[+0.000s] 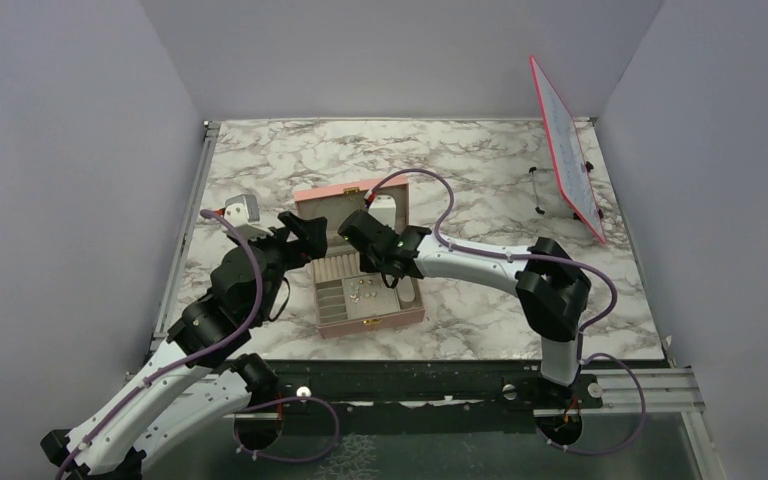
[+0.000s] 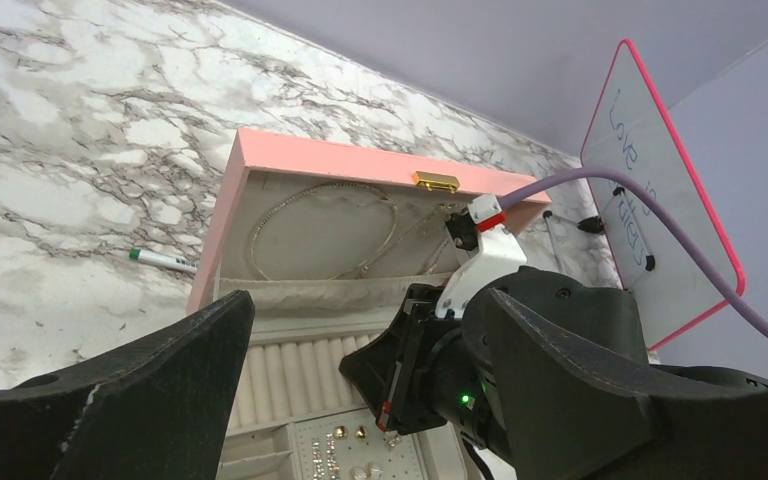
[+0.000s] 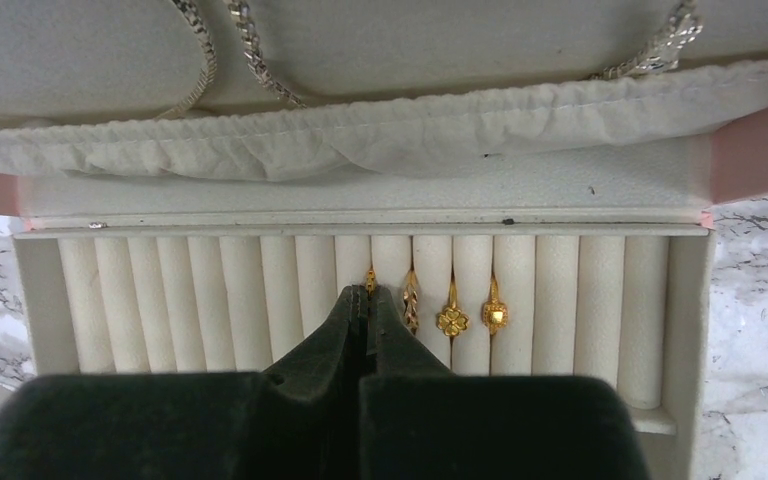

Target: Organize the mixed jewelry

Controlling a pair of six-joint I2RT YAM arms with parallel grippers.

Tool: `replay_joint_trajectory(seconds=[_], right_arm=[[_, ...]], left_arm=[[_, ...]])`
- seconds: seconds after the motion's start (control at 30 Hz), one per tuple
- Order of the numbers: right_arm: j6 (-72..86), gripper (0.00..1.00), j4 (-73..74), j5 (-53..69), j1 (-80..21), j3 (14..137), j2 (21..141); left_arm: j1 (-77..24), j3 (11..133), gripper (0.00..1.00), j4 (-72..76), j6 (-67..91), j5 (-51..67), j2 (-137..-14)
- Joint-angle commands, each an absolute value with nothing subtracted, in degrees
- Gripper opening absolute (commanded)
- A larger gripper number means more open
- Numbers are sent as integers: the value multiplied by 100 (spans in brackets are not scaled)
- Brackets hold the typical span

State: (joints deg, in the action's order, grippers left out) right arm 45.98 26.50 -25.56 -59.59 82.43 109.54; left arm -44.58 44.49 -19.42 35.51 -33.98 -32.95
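The pink box (image 1: 375,322) lies open with its lid (image 2: 360,160) raised. My right gripper (image 3: 365,292) is shut, tips pressed into a groove of the white ring rolls (image 3: 190,300). A gold ring (image 3: 369,278) peeks out between the tips. Three gold rings (image 3: 451,318) sit in the grooves just to its right. Small gold and sparkly earrings (image 2: 350,433) lie on the perforated pad below the rolls. My left gripper (image 2: 360,300) hangs wide open over the box's near left side, holding nothing. From above, the right gripper (image 1: 357,258) covers the rolls, with the left gripper (image 1: 305,232) beside it.
Silver chains (image 3: 250,50) hang in the lid's fabric pocket. A green-capped pen (image 2: 165,260) lies on the marble left of the box. A pink-framed whiteboard (image 1: 565,150) leans at the back right. My left wrist camera is over the table's left.
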Motion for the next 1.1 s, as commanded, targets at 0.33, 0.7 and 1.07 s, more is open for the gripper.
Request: replay_joint_trajectory(seconds=[0.33, 0.7, 1.07], right_arm=[[4526, 23, 2830, -2799, -5994, 8400, 10891], [4259, 26, 2419, -2723, -5994, 8197, 10052], [3054, 42, 656, -2669, -5911, 6391, 7839]], left_arm=[[-4438, 4447, 86, -1922, 3489, -3457, -3344], [-4438, 4491, 86, -1932, 3542, -3389, -3352], [-4438, 4635, 87, -1994, 3534, -3305, -3521]])
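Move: The right hand's closed fingertips still hold a gold ring in a slot of the ring rolls, practically at the hand point and about 1 cm below it. The leaf ring stands about 1 cm to its right, the flower ring roughly 3 cm and the square ring about 4 cm to the right, all level with it fore and aft; the earring board lies some 7 cm back. From the idle left hand, the held ring is about 5 cm ahead, 9 cm right and 20 cm down. The right hand stays in place over the ring rolls while its fingers part to about a quarter open, letting go of the gold ring in its slot. Then it lifts away from the rolls, slowly at first and then fast, some 11 cm up, swinging about 4 cm to the right near the top as the fingers spread further and the wrist tilts some 20 degrees, the fingertips coming up out of their steep downward point. ##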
